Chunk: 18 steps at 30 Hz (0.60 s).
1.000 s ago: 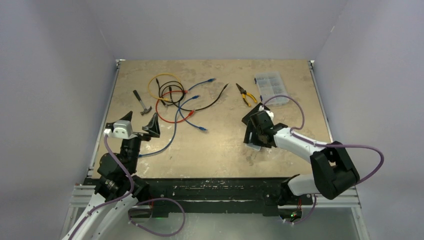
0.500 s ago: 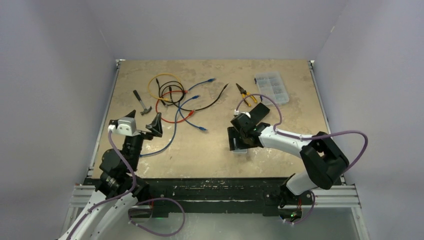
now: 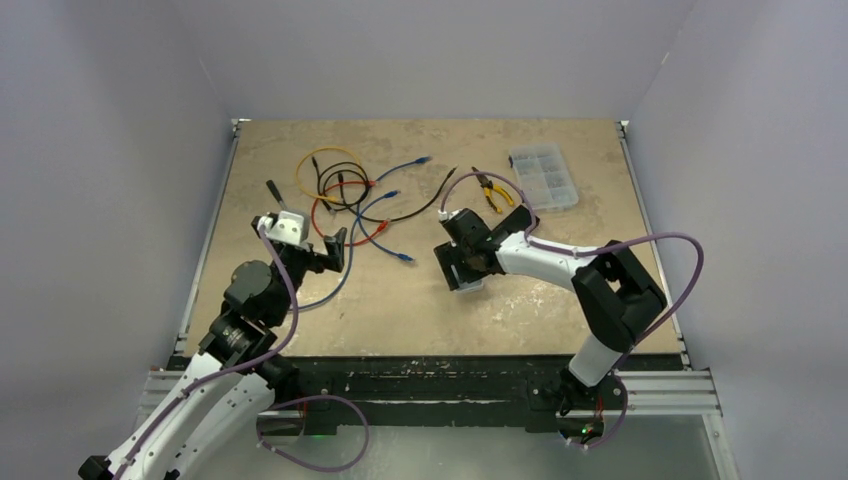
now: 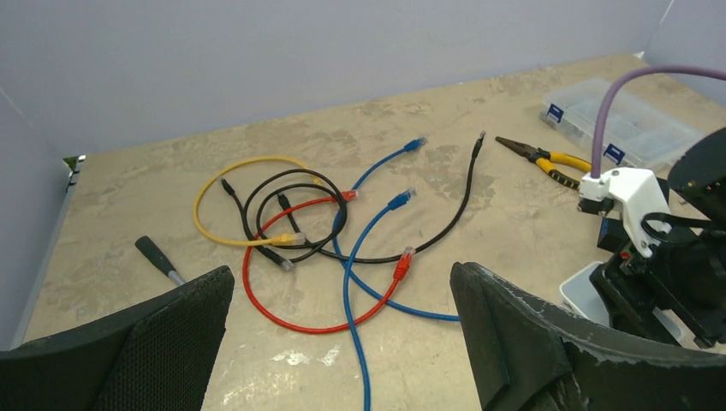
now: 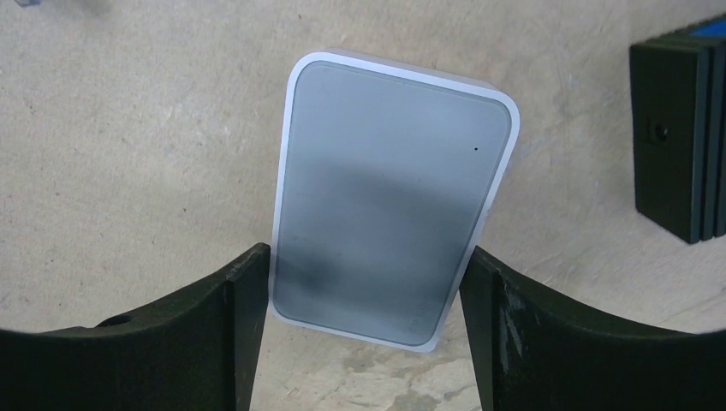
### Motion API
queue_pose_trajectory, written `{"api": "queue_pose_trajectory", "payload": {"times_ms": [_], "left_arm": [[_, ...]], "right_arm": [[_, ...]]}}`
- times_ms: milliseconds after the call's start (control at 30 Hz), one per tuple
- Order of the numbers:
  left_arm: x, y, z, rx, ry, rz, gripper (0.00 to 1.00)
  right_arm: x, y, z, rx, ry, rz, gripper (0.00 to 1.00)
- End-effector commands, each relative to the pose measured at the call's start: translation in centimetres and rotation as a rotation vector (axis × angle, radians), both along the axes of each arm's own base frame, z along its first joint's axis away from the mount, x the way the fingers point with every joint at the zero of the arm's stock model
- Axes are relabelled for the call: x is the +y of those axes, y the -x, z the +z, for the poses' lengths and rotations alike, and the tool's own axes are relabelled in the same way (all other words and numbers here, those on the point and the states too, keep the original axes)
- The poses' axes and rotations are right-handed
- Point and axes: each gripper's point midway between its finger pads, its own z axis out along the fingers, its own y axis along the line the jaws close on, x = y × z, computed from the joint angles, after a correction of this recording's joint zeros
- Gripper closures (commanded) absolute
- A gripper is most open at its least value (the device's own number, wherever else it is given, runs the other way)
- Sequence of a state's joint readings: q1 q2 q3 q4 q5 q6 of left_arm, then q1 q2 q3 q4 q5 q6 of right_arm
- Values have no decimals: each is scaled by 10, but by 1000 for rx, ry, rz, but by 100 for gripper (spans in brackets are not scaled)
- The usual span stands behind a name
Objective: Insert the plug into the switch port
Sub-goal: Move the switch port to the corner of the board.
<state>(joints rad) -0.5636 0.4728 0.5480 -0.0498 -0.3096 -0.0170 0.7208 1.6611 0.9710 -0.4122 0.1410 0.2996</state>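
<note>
The switch (image 5: 389,214), a flat white box with a grey face, lies on the table between the fingers of my right gripper (image 5: 364,257), which press on its two long sides. From above, only a white corner of the switch (image 3: 465,284) shows under the right gripper (image 3: 462,265); its ports are hidden. Several network cables lie tangled to the left, with a red plug (image 4: 402,264) and a blue plug (image 4: 401,199) nearest. My left gripper (image 4: 341,278) hovers open over the blue cable, holding nothing. It sits left of the switch (image 4: 582,287).
Yellow-handled pliers (image 3: 490,190) and a clear compartment box (image 3: 543,178) lie at the back right. A hammer (image 3: 275,190) lies at the back left of the cables. A black layered block (image 5: 681,137) stands past the switch in the right wrist view.
My right gripper has slid left and a little farther back, taking the switch with it. My left arm has reached right, toward the cable tangle.
</note>
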Motion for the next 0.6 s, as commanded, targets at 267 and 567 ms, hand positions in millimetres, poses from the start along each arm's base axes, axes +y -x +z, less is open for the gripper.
{"api": "queue_pose_trajectory", "payload": {"times_ms": [267,567], "left_arm": [[-8,3,13,-19,9,-48,1],[-12,7,20,-34,16,-81,1]], "right_arm": [[-27,-48,11,-60,22,35,54],[-25,-52,14,-70,13,42,38]]}}
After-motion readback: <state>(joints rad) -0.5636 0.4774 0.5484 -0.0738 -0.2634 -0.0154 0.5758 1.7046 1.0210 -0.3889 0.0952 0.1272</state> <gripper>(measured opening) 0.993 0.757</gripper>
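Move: Ahead and to the right of the right hand, whose fingers already hold the white box, the black box with blue ports lies about 14 cm farther out and 12 cm right, 2 cm lower. The pliers are some 21 cm ahead and 8 cm right; the nearest blue plug is about 12 cm left and 4 cm ahead. From the left hand, the black box lies roughly 14 cm ahead, 42 cm right and 26 cm below. Keeping its grip on the sides of the white box, the right hand goes about 4 cm forward, straight out at first and then also swinging some 3 cm to the right, towards the black box's near end. It stays low and level over the board, hardly turns, and eases to a stop at the end. ##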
